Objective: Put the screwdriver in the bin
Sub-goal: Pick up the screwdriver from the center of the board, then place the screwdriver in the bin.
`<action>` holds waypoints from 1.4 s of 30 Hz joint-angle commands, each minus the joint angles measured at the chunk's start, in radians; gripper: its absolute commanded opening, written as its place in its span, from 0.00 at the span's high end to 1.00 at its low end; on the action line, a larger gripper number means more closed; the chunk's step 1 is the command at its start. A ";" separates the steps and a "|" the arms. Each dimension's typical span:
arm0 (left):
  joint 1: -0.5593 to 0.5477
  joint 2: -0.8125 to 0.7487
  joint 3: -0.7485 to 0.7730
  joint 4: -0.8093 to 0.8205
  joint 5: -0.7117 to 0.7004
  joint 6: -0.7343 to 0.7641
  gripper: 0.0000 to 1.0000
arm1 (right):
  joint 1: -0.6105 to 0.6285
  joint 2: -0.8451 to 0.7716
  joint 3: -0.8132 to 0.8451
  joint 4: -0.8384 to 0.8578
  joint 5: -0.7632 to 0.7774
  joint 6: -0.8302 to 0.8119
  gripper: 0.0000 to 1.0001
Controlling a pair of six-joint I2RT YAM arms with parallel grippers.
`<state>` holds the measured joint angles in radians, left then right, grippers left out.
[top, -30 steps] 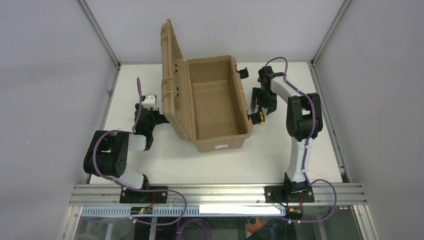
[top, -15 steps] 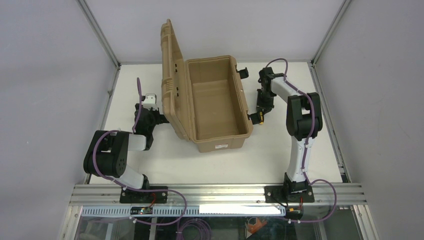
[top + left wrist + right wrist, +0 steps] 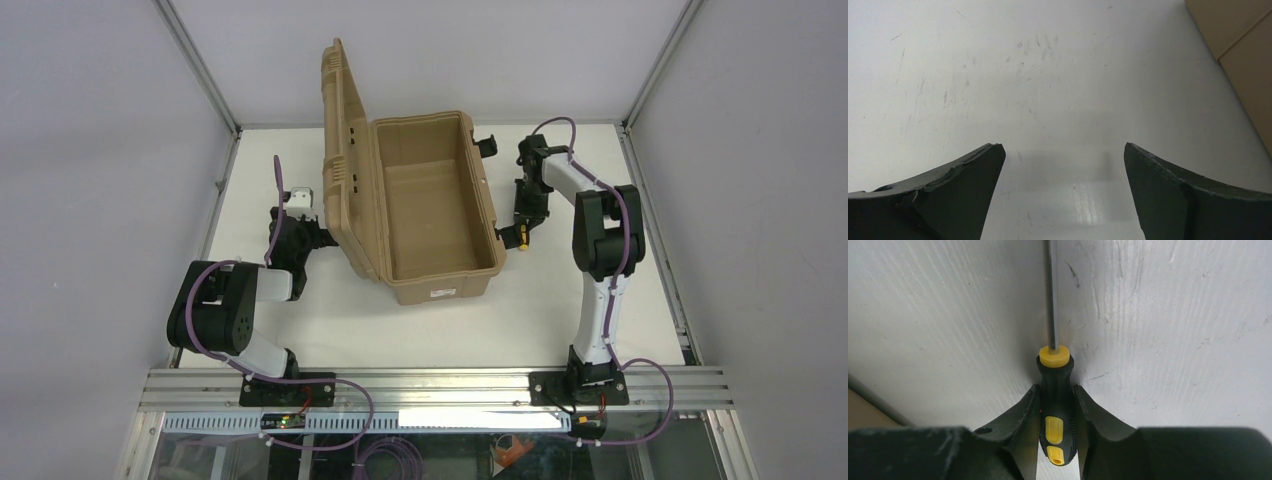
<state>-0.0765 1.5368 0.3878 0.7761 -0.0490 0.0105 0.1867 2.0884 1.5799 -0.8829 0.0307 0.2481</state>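
The screwdriver (image 3: 1055, 390) has a black handle with yellow inserts and a thin metal shaft running toward the top of the right wrist view. It lies on the white table, and my right gripper (image 3: 1056, 390) is shut on its handle, one finger on each side. From above, the yellow butt of the screwdriver (image 3: 521, 236) shows just right of the bin (image 3: 432, 262), with the right gripper (image 3: 527, 212) low over it. The tan bin stands open, lid raised on its left side, inside bare. My left gripper (image 3: 1063, 150) is open over bare table, left of the bin.
Black latches (image 3: 487, 146) stick out of the bin's right wall near the right gripper. A corner of the tan bin (image 3: 1243, 55) shows at the upper right of the left wrist view. Metal frame posts (image 3: 200, 70) and grey walls bound the table.
The right gripper's fingers have closed from wide apart onto the screwdriver handle. The left arm and the bin have not moved.
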 commanded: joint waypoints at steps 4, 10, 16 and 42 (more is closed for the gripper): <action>0.011 -0.030 -0.005 0.028 0.017 -0.008 0.01 | -0.013 -0.093 0.089 -0.076 0.034 -0.015 0.84; 0.011 -0.031 -0.005 0.028 0.016 -0.008 0.01 | -0.013 -0.118 0.152 -0.125 0.054 -0.024 0.84; 0.010 -0.031 -0.005 0.029 0.016 -0.008 0.01 | -0.013 -0.140 0.206 -0.163 0.067 -0.026 0.84; 0.011 -0.031 -0.005 0.028 0.016 -0.009 0.01 | 0.117 -0.235 0.551 -0.355 0.101 -0.003 0.84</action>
<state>-0.0765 1.5368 0.3874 0.7761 -0.0490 0.0105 0.2478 1.9247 2.0319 -1.1965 0.1081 0.2359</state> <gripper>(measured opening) 0.992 0.296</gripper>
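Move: My right fingers are already shut on the handle of the screwdriver, which lies on the board pointing forward, its middle about 2 cm ahead of my hand. The bin's middle is roughly 18 cm to the left, about level fore and aft and 6 cm higher. Its near latch sticks out some 4 cm left and 7 cm back, its far latch 6 cm left and 14 cm ahead, both about 10 cm up. From my left hand the bin's middle is about 24 cm to the right, level fore and aft and 3 cm up. I keep my right hand's pinch on the screwdriver handle and raise it about 18 cm off the board, easing slightly forward beside the bin's right wall. My wrist tips the fingertips forward by nearly 20 degrees as I climb; only at the end do I begin swinging left towards the bin, some 3 cm. ##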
